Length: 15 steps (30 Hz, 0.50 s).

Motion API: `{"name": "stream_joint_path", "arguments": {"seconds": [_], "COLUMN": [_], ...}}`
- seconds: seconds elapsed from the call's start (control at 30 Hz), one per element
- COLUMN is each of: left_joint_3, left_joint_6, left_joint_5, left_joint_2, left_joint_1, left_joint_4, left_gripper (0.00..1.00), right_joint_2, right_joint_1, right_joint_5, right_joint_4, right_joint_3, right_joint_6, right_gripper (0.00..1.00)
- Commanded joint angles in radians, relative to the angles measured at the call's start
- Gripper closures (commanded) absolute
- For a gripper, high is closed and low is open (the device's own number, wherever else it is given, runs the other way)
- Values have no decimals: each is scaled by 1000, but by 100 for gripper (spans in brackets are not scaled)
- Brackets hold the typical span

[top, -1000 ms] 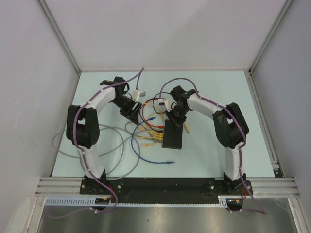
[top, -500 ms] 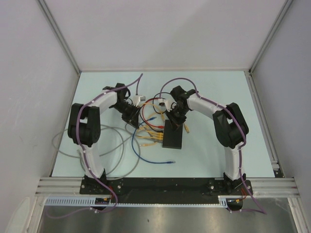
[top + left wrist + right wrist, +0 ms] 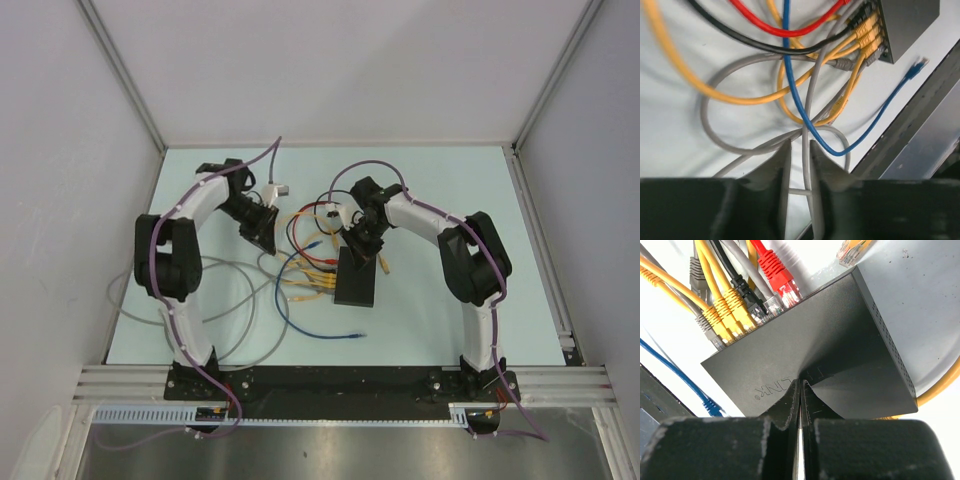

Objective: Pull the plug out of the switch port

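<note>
The black switch (image 3: pixel 357 280) lies mid-table with its sockets facing left. Red (image 3: pixel 777 272), black (image 3: pixel 747 292) and yellow plugs (image 3: pixel 732 315) sit in its ports (image 3: pixel 871 35). My right gripper (image 3: pixel 801 382) is shut, its tips resting on the switch's top (image 3: pixel 840 345), seen from above at the box's far end (image 3: pixel 358 243). My left gripper (image 3: pixel 262 228) hovers left of the cable tangle, apart from the switch. In the left wrist view its jaws (image 3: pixel 800 145) stand a narrow gap apart, and a grey cable (image 3: pixel 805 120) on the table shows through the gap.
A blue cable (image 3: pixel 300 325) loops in front of the switch, its free plug (image 3: pixel 350 335) on the table. A loose yellow plug (image 3: pixel 384 264) lies right of the switch. Grey cable loops (image 3: pixel 235 290) spread toward the left arm's base. The black base rail (image 3: pixel 920 115) runs nearby.
The left arm reached toward the cable tangle, then drew back to the left and farther away. The right arm and the switch have not moved.
</note>
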State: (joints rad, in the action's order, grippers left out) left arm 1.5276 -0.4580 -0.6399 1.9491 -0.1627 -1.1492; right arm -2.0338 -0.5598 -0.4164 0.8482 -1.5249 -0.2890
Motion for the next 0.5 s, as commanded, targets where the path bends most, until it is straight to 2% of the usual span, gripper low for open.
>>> {"name": "stream_joint_path", "arguments": {"seconds": [0.0, 0.07, 0.1, 0.2, 0.47], "left_joint_3": [10, -48, -67, -107, -64], "left_joint_6": [-12, 39, 60, 110, 119], "left_joint_5": [-58, -130, -139, -133, -122], "left_joint_2": [-45, -45, -47, -44, 42], "left_joint_1": [38, 38, 37, 23, -26], "left_joint_4": [-49, 3, 31, 129, 181], "left_gripper": [68, 64, 57, 50, 47], "right_joint_2": [-55, -58, -62, -63, -63], "right_joint_1": [1, 1, 3, 3, 0], "right_joint_5": [91, 91, 91, 90, 97], "right_joint_4": [-17, -11, -9, -5, 2], "right_joint_3": [16, 5, 3, 2, 2], "right_joint_6": [-25, -27, -26, -24, -25], "right_gripper": [98, 98, 98, 98, 98]}}
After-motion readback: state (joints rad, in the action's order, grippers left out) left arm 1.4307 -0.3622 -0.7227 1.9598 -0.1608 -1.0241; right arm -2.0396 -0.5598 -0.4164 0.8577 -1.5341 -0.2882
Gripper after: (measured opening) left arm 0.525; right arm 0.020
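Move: The nearest stretch of loose blue cable lies some 4 cm to the left hand's right, level with it fore and aft and about 8 cm below. The blue cable's free plug is roughly 10 cm right and 4 cm ahead; the yellow plugs still in the switch are about 13 cm right and 4 cm back, with the switch's middle 18 cm right and 3 cm back. From the right hand, that blue stretch is some 17 cm to the left, about level fore and aft, and 3 cm lower. Opening its nearly shut fingers to about half, the left hand first rises and drifts left by under 1 cm, then reverses and comes down and right, about 3 cm in all, towards the loose blue cable. It touches nothing visibly, and the wrist barely turns. The right hand stays still, its shut fingertips resting on top of the switch. ##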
